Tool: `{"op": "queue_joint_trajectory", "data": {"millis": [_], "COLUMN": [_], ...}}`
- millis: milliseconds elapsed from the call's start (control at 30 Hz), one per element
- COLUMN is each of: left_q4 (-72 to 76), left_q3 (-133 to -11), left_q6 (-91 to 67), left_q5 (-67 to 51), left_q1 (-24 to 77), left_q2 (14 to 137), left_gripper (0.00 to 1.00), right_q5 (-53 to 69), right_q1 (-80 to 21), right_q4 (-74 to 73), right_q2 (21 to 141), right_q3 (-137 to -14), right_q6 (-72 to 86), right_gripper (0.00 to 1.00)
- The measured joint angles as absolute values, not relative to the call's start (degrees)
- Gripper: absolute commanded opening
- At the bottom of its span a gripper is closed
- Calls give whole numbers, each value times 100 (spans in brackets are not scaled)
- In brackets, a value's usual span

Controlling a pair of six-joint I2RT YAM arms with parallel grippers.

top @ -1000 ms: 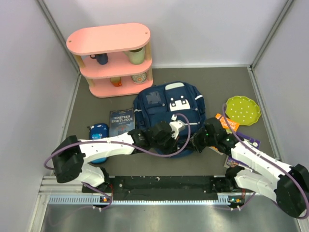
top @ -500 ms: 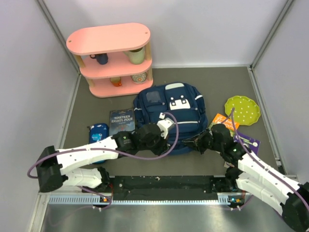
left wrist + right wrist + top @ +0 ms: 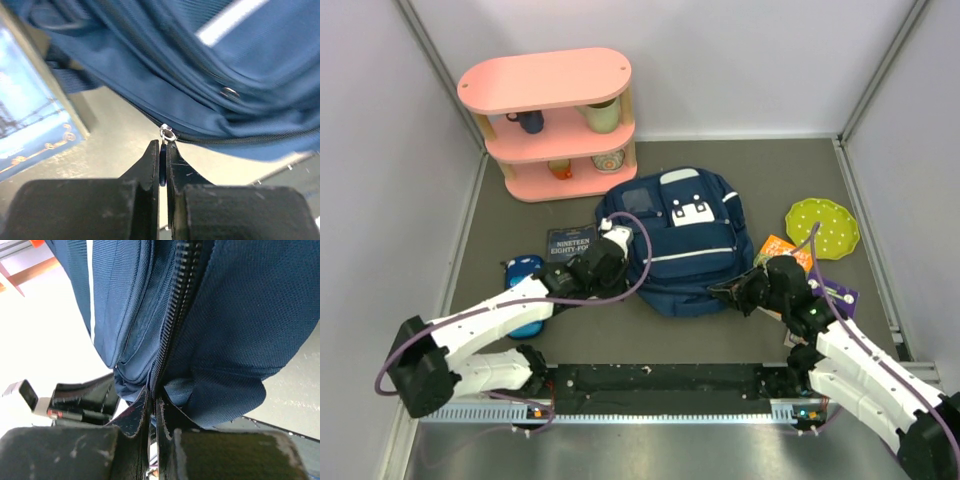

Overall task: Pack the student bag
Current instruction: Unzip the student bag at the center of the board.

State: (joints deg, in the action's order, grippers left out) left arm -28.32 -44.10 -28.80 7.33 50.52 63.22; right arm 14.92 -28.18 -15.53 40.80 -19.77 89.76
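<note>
The navy student bag lies flat mid-table, white patches up. My left gripper is at its left edge, shut on the dark zipper pull, whose silver slider sits on the zipper line. My right gripper is at the bag's lower right corner, shut on the bag's fabric edge beside the zipper teeth. The bag fills the upper part of the left wrist view and most of the right wrist view.
A blue book and a small bright-blue pencil case lie left of the bag. A pink shelf with cups stands at the back left. A green dotted plate and orange and purple booklets lie right.
My left gripper has moved left along the bag's near edge to its left side, drawing the zipper pull with it. My right gripper stayed at the lower right corner.
</note>
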Motion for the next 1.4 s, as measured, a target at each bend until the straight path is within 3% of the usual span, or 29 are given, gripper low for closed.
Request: {"op": "queue_joint_trajectory", "data": {"millis": [267, 333, 367, 400, 500, 633, 700, 767, 867, 1067, 1167, 1200, 1400], "left_q4": [-2888, -2895, -2895, -2891, -2845, -2829, -2832, -2845, -2877, -3024, -3083, -3098, -3148], "left_q3": [-4801, -4906, -4950, -4978, -5017, -5157, -5290, -5470, -5605, -5610, -5610, -5610, -5594], "left_q6": [-2799, -2729, -2685, -2644, -2521, -2462, -2440, -2408, -2412, -2418, -2418, -2418, -2418], "left_q5": [829, 797, 775, 753, 751, 801, 823, 847, 899, 998, 996, 996, 941], "left_q1": [3992, 3935, 3924, 3918, 3865, 3798, 3780, 3765, 3758, 3754, 3754, 3754, 3754], "left_q2": [7185, 7269, 7288, 7290, 7286, 7216, 7177, 7124, 6969, 6532, 6445, 6434, 6370], "left_gripper": [0, 15, 36, 47, 71, 82, 94, 99, 99, 99, 99, 99, 99], "right_q5": [1446, 1457, 1455, 1420, 1155, 633, 377, 183, -40, 193, 554, 611, 587], "right_q1": [-2786, -2786, -2794, -2812, -3009, -3535, -3874, -4185, -4550, -4709, -4711, -4711, -4716], "right_q4": [-1761, -1782, -1782, -1796, -1848, -1789, -1649, -1564, -1518, -1365, -1411, -1439, -1839], "right_q2": [4032, 4062, 4075, 4077, 4069, 4154, 4383, 4698, 5225, 6055, 6307, 6318, 5763], "right_q3": [-2123, -2152, -2154, -2154, -2154, -2147, -2152, -2200, -2443, -3083, -3522, -3662, -4261], "right_q6": [8569, 8499, 8475, 8460, 8482, 8700, 8858, 8978, 9111, 8746, 8138, 7977, 6742], "right_gripper": [0, 0, 0, 0, 0, 0, 0, 2, 21, 37, 59, 79, 98]}}
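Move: The left fingers hold the zip pull at the bag's lower left; the side buckle it is drawn towards lies about 12 cm ahead and 4 cm left, slightly lower, with the Nineteen Eighty-Four book some 11 cm ahead, 14 cm left and 7 cm down. From the right hand, pinching the bag's lower-right zip edge, the front-pocket stripe is roughly 9 cm ahead and 8 cm left, the orange book 3 cm ahead, 13 cm right and 8 cm down. The left hand draws the pull about 6 cm forward and 3 cm left along the bag's left side towards the buckle, then opens wide, lets go and rises roughly 8 cm. The right holds the zip edge still at first, then carries it left, down and slightly back, opens and, still going left, lifts clear over the lower bag, turning some 25 degrees counter-clockwise. ##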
